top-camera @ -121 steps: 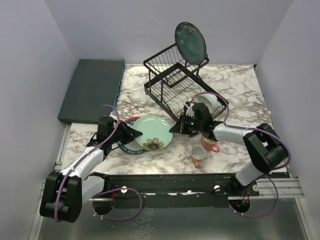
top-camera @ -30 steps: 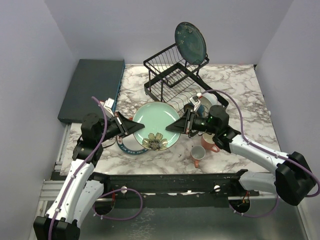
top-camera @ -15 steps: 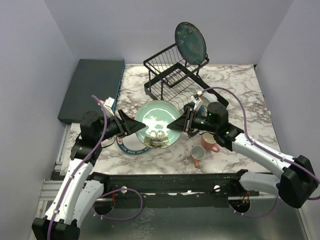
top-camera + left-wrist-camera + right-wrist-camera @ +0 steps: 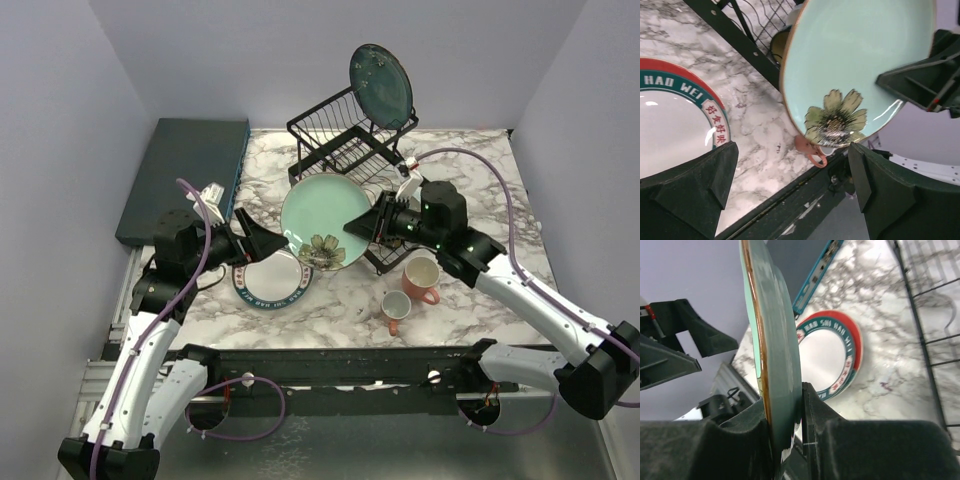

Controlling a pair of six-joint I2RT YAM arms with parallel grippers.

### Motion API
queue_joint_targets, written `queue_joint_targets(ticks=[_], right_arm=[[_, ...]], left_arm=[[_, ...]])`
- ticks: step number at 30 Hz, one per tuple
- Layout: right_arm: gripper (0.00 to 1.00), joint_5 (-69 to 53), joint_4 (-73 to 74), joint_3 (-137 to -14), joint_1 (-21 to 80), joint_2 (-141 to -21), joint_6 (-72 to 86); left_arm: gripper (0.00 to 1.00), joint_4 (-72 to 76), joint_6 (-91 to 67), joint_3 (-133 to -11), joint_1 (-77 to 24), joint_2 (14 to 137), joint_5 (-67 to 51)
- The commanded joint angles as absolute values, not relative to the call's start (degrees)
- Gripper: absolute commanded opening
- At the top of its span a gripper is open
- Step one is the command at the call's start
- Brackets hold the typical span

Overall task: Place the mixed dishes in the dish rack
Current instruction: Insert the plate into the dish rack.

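The pale green plate (image 4: 320,215) with a flower print hangs tilted on edge in the air just in front of the dish rack (image 4: 340,150). My right gripper (image 4: 352,228) is shut on its right rim, and in the right wrist view the plate's edge (image 4: 775,340) is pinched between the fingers. My left gripper (image 4: 252,240) stands open to the left, clear of the plate (image 4: 855,65), above the red-and-teal plate (image 4: 268,280) lying flat on the table. A dark teal plate (image 4: 381,85) stands on the rack's top.
Two pink mugs (image 4: 421,278) (image 4: 395,310) stand on the marble near the front edge, right of centre. A dark teal slab (image 4: 185,175) lies at the back left. Walls close in on both sides and the back.
My left gripper has opened and let go of the pale green plate. The right gripper has lifted the plate up and back toward the rack, tilting it more upright.
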State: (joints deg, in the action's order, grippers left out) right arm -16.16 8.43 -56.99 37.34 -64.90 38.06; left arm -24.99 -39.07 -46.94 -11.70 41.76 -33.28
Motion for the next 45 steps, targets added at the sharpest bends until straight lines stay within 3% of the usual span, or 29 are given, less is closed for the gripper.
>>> queue_joint_targets(ticks=[1,16,29,45], right_arm=[[0.0,-9.0,11.9,-66.1,37.5,-63.3,31.3],[0.0,2.4,18.0,-88.1,36.9,-73.7,9.7],[0.0,-6.4,15.6,-105.5,31.5,-84.6,-3.2],[0.0,-11.4,7.4,-113.4,24.8,-92.4,-10.4]], left_arm=[[0.99,-31.7,-32.8,-50.5,-11.8,42.8,-27.5],[0.99,-32.8,-29.4,-47.5,-11.8,41.4,-23.5],[0.99,-29.9,-31.0,-42.7,-12.1,38.8,-23.9],[0.99,-29.3,-30.8,-42.2,-12.7,37.5,-23.7]])
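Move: The right hand holds the light-green plate by its edge. The rack's upper tier lies about 28 cm ahead, 4 cm left and at hand height. The dark-green plate stands in it, 29 cm ahead, 5 cm right and 8 cm up; the brown bowl in the lower tray is some 12 cm ahead, 5 cm right, 16 cm down. From the open left hand, the red-rimmed plate lies 7 cm ahead, 1 cm left and 19 cm down. Still pinching the light-green plate by its right edge, the right hand carries it up and forward, rising first and then reaching out more, about 18 cm each way with some 5 cm to the right, towards the rack's upper tier and the dark-green plate, while the wrist tips up roughly 50 degrees so the fingers end about level. The left hand, already open and free of the light-green plate, sinks about 5 cm and drifts slightly left towards the red-rimmed plate, fingers wide and touching nothing. ##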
